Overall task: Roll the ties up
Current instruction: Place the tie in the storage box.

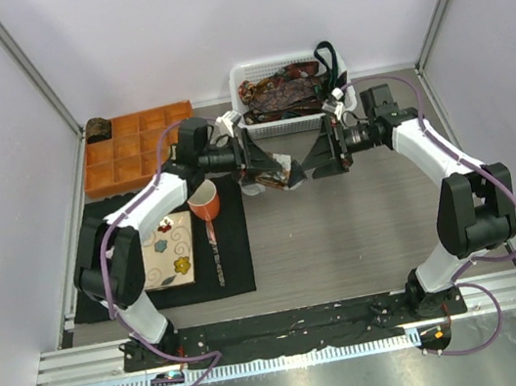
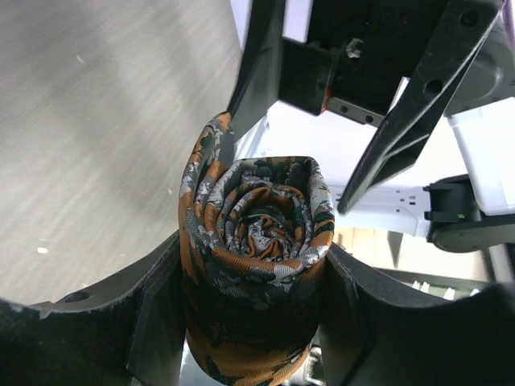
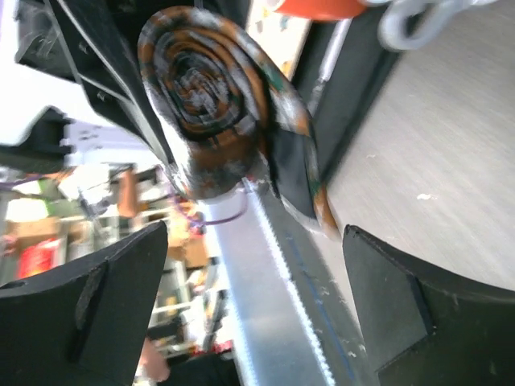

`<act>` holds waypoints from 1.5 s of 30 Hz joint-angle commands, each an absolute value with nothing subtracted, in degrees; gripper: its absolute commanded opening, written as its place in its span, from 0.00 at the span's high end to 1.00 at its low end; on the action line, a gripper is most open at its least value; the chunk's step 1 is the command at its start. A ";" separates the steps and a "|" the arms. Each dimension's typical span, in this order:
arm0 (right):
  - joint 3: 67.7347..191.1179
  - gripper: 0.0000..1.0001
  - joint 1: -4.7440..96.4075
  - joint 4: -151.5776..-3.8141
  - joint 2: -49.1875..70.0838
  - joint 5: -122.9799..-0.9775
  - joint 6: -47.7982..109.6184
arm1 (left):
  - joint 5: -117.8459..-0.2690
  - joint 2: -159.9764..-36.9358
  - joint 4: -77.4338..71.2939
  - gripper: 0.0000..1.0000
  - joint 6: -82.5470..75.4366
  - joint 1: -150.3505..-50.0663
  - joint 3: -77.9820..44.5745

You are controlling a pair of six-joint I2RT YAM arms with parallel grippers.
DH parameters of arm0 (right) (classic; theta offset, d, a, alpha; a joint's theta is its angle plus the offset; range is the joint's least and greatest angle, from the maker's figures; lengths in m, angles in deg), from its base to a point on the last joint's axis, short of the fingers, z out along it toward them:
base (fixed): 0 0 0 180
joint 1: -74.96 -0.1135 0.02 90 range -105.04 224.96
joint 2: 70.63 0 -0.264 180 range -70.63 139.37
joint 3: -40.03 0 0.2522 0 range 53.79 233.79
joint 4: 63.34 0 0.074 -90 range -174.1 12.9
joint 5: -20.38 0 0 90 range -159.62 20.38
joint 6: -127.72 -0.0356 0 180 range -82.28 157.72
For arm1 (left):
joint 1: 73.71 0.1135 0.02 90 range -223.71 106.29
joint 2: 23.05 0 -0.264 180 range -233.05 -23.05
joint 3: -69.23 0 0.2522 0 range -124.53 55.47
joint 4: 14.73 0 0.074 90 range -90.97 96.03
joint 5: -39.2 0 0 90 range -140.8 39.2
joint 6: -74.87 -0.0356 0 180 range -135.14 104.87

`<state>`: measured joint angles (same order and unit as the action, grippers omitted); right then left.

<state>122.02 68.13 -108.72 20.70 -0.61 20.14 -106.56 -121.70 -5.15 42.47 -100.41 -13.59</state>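
Observation:
A tightly rolled tie [image 2: 257, 241] in orange, grey and dark green sits upright between my left gripper's [image 2: 253, 310] jaws, which are shut on its sides. In the top view this coil [image 1: 285, 175] hangs above the table's middle, at the tip of the left gripper [image 1: 268, 166]. My right gripper [image 1: 315, 162] faces it from the right. In the right wrist view the gripper [image 3: 253, 297] is open and holds nothing, with the coil's spiral end [image 3: 211, 92] just beyond its fingertips. More ties [image 1: 282, 90] lie heaped in the white basket [image 1: 241, 82] at the back.
An orange compartment tray [image 1: 137, 149] stands at the back left, with a small dark coil [image 1: 97, 131] at its corner. On a black mat [image 1: 234, 256] sit a floral square plate [image 1: 171, 250] and an orange cup [image 1: 205, 205].

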 commanded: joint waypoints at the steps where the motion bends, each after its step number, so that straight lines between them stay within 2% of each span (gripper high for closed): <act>1: 129.89 0.03 68.72 -120.25 19.81 -9.40 32.96 | -108.37 -117.01 2.36 1.00 34.45 -96.75 -19.50; 10: 132.89 0.01 68.81 -115.78 13.84 -20.39 37.20 | -108.10 -114.72 17.64 1.00 21.35 -86.90 -24.68; 12: 132.28 0.01 69.07 -112.45 12.26 -26.17 29.14 | -108.19 -114.90 20.64 1.00 17.50 -83.66 -26.71; 18: 130.61 0.00 73.29 -116.54 18.91 -6.98 29.44 | -108.37 -117.70 32.33 1.00 8.51 -76.10 -33.91; 26: 132.89 0.01 73.20 -118.23 19.10 -8.18 31.05 | -99.67 -127.28 47.19 1.00 -0.09 -69.76 -46.64; 31: 132.54 0.00 73.20 -118.76 19.98 -7.92 29.82 | -97.20 -132.46 47.73 1.00 -1.51 -67.91 -49.38; 45: 132.10 0.00 73.20 -120.78 20.86 -8.01 31.04 | -100.19 -145.82 48.16 1.00 -2.74 -63.16 -59.14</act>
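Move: Storage box: its middle lies about 27 cm ahead, 37 cm left and 18 cm below the left hand, which already holds the rolled tie. In the box's near right corner an earlier roll sits 22 cm ahead and 24 cm left of that hand; the striped cup is 19 cm ahead, 12 cm left, the red cup 7 cm ahead, 20 cm left. From the empty right hand the box is roughly 50 cm left, 28 cm ahead. Carrying the rolled tie in an unchanged pinch, the left hand sweeps some 28 cm left and 18 cm forward to the storage box, arching up about 6 cm past the cups, then sinking about 10 cm as its fingertips dip and swing counter-clockwise some 25 degrees. The right hand, already open and clear of the tie, backs off about 4 cm right and 3 cm forward, then waits open. ##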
